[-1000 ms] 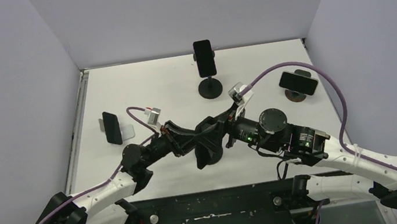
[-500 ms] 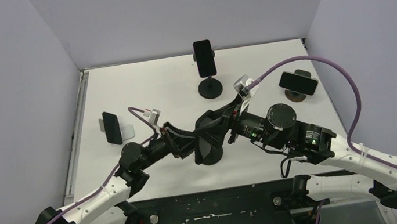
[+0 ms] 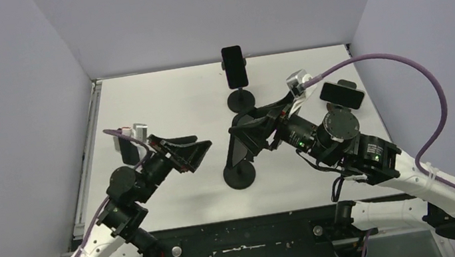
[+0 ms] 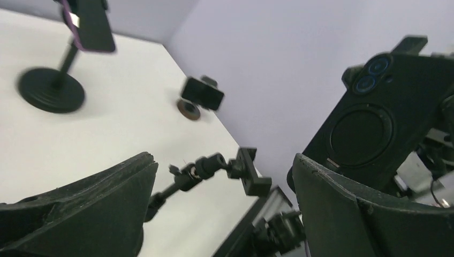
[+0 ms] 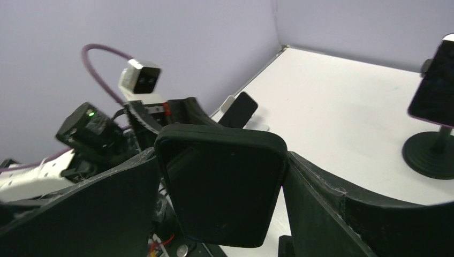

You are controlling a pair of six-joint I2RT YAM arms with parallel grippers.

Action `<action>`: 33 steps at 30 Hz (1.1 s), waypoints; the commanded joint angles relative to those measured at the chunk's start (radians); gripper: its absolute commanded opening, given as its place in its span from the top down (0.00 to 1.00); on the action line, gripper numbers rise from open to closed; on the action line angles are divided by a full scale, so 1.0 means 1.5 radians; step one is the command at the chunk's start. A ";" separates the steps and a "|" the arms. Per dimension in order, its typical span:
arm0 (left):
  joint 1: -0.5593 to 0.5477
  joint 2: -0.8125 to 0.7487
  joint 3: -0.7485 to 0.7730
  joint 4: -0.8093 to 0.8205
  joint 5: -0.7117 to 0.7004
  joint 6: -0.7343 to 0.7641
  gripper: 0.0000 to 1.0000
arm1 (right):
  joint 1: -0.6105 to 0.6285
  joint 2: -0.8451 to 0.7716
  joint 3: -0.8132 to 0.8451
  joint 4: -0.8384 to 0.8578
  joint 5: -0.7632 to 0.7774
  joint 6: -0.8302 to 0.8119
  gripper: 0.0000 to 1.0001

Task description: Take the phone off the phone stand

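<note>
The black phone sits between the fingers of my right gripper, which is shut on its edges. In the left wrist view the phone shows its camera side and hangs up and to the right of the phone stand's bare clamp, apart from it. From above, the phone hovers over the stand's round base. My left gripper stands open with nothing in it, to the left of the stand; the same holds in its own view.
A second phone on a tall black stand is at the back middle. A third phone rests on a low stand at the right. Another phone leans on a white holder at the left, near the table's left edge.
My left gripper has opened and drawn back to the left, away from the stand. My right gripper has moved right and back with the phone in it.
</note>
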 commanded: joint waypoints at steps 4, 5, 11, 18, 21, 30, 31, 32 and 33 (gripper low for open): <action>0.006 -0.068 0.136 -0.170 -0.176 0.170 0.03 | 0.000 0.045 0.096 -0.009 0.178 0.010 1.00; 0.005 -0.064 0.155 -0.176 -0.141 0.197 0.03 | 0.000 0.056 0.110 -0.022 0.196 0.014 1.00; 0.005 0.000 0.269 -0.265 0.024 0.316 0.03 | -0.001 0.139 0.198 -0.083 0.235 0.022 1.00; 0.006 0.045 0.314 -0.308 0.069 0.362 0.06 | -0.001 0.185 0.233 -0.083 0.213 0.025 1.00; 0.005 0.071 0.317 -0.309 0.085 0.369 0.15 | -0.002 0.195 0.238 -0.075 0.205 0.031 1.00; 0.006 0.124 0.321 -0.281 0.109 0.339 0.24 | -0.002 0.202 0.231 -0.060 0.173 0.034 1.00; 0.005 0.129 0.320 -0.280 0.111 0.336 0.25 | -0.002 0.202 0.229 -0.058 0.170 0.034 1.00; 0.005 0.133 0.319 -0.277 0.114 0.335 0.26 | -0.002 0.202 0.226 -0.057 0.166 0.033 1.00; 0.006 0.135 0.318 -0.276 0.121 0.333 0.29 | -0.001 0.201 0.223 -0.055 0.164 0.032 1.00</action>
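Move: The right hand already holds the phone by its long edges, its middle some 3 cm below the finger pads; from there the open left gripper is about 12 cm left, 2 cm ahead and 9 cm lower. The emptied stand is roughly 3 cm back, 2 cm left and 16 cm below, and the rear phone on its own stand about 24 cm ahead, 2 cm right and 12 cm lower. From the left hand, the held phone lies about 12 cm right, 2 cm back and 6 cm up. Forward by about 7 cm, then also leftward, the right hand carries the phone clear of the stand, turning clockwise and keeping its grip. The left hand swings up about 10 cm and left, then doubles back down and right towards the phone, its left side rolling up some 25 degrees; its fingers narrow partway beside the phone's lower end, contact not visible. ##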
